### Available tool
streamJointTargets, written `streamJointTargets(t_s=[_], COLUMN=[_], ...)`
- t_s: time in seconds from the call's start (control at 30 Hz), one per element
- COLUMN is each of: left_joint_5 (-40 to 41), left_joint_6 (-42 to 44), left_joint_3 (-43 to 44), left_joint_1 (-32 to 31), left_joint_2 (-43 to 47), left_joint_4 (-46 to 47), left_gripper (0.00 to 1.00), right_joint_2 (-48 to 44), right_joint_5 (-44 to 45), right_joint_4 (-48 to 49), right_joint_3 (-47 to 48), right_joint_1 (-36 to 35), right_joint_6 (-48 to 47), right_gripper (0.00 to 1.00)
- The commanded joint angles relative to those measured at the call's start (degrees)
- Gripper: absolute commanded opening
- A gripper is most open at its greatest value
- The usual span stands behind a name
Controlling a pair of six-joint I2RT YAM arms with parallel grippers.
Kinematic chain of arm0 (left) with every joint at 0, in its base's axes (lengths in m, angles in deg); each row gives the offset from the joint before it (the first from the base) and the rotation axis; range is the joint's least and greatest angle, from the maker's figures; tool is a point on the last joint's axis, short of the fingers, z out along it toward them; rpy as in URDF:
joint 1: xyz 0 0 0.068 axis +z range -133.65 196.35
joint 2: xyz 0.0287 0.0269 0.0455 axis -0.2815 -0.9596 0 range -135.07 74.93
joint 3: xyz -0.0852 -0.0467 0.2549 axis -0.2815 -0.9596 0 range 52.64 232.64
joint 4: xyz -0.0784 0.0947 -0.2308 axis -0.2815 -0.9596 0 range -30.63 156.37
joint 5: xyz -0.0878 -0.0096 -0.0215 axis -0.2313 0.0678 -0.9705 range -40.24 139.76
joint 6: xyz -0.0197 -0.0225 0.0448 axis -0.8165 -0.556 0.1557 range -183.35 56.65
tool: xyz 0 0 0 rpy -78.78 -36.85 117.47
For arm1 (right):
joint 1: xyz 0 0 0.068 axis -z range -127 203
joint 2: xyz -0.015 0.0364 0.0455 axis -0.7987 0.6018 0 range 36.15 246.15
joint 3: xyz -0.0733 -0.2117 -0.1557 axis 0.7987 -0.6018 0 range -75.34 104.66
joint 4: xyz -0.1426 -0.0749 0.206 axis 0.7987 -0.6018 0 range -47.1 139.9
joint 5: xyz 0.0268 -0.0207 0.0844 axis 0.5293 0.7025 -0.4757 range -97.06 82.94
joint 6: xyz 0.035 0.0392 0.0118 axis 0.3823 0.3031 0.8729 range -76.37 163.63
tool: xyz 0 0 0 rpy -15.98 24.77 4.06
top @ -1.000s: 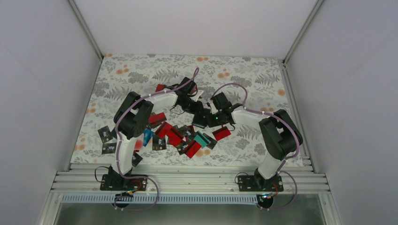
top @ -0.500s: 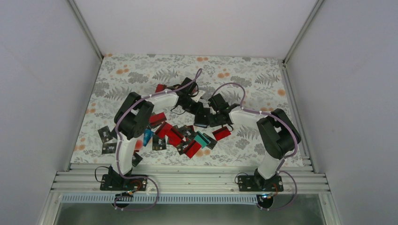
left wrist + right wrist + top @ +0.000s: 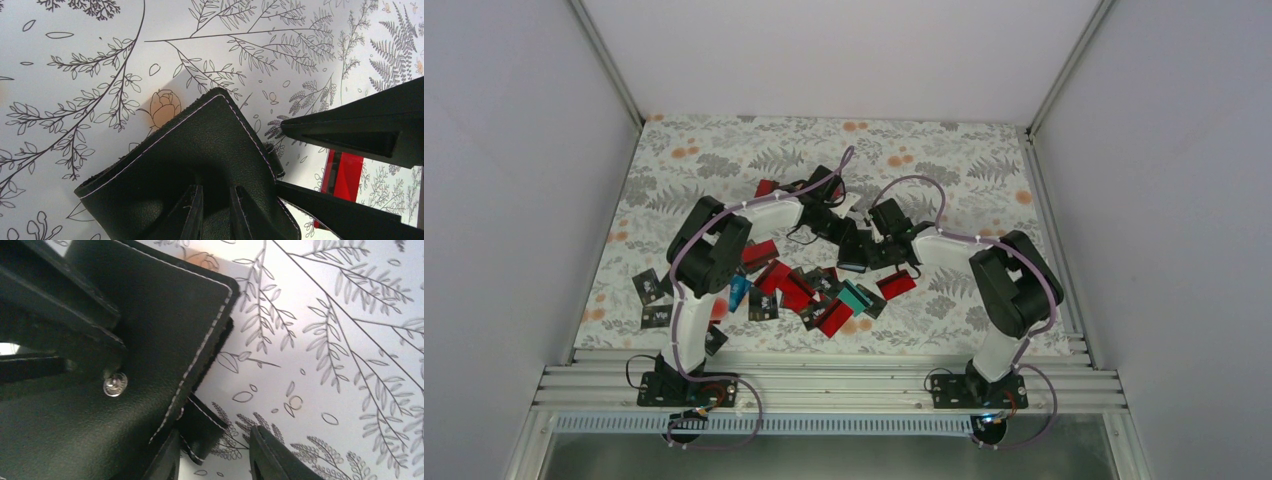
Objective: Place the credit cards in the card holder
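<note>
The black card holder [image 3: 851,258] with white stitching hangs between both arms at mid-table. My left gripper [image 3: 216,189] is shut on a panel of the card holder [image 3: 200,135], its fingers close together. My right gripper [image 3: 215,432] stands open around the small strap tab [image 3: 202,427] at the edge of the card holder [image 3: 165,315]; one finger lies against the leather and the other stands apart. A snap stud [image 3: 115,384] shows on the inner face. Credit cards lie scattered below: red [image 3: 896,284], teal [image 3: 854,297] and black [image 3: 651,287].
The floral tablecloth [image 3: 984,170] covers the table. Most cards lie in a heap in front of the arms, with a few black ones near the left edge. A red card [image 3: 347,172] shows between the right gripper's fingers [image 3: 350,135]. White walls close in three sides.
The right gripper has shifted a little left, closer to the card holder. The left jaws have narrowed slightly on it.
</note>
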Motion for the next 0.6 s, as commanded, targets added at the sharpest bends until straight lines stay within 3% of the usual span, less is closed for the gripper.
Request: streamJointTargets(t_s=[0.0, 0.2, 0.4, 0.57], left_joint_5=[2.57, 2.14, 4.14, 7.94], left_joint_6=[2.17, 2.24, 0.75, -2.78], left_joint_3=[-3.38, -3.88, -4.48, -5.6], left_joint_1=[-0.59, -0.8, -1.11, -1.91], left_joint_2=[-5.4, -5.68, -5.71, -4.89], left_joint_4=[-5.17, -4.96, -5.11, -4.23], left_gripper=[0.17, 0.17, 0.17, 0.17], right_joint_2=[2.77, 4.28, -0.36, -3.19], right_joint_5=[-2.07, -0.49, 7.28, 3.05], right_joint_4=[9.14, 8.8, 4.8, 3.98], right_joint_3=[0.14, 0.48, -0.13, -2.84], right_joint_1=[-0.07, -0.12, 0.58, 2.55], right_joint_6=[-1.52, -0.6, 8.35, 20.48], right_gripper=[0.29, 0.04, 0.04, 0.04])
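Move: The card holder's strap lies almost between the right hand's open fingers, about 1 cm ahead and 1 cm left, level with the fingertips. The holder's middle is some 5 cm left and 1 cm ahead of this hand. A red card lies about 6 cm back and 4 cm right, 1 cm lower. From the left hand, the strap is about 3 cm back, 4 cm right and 2 cm below. Right fingers pinch the strap, then draw it about 1 cm right and forward, twisting some 10 degrees clockwise. ##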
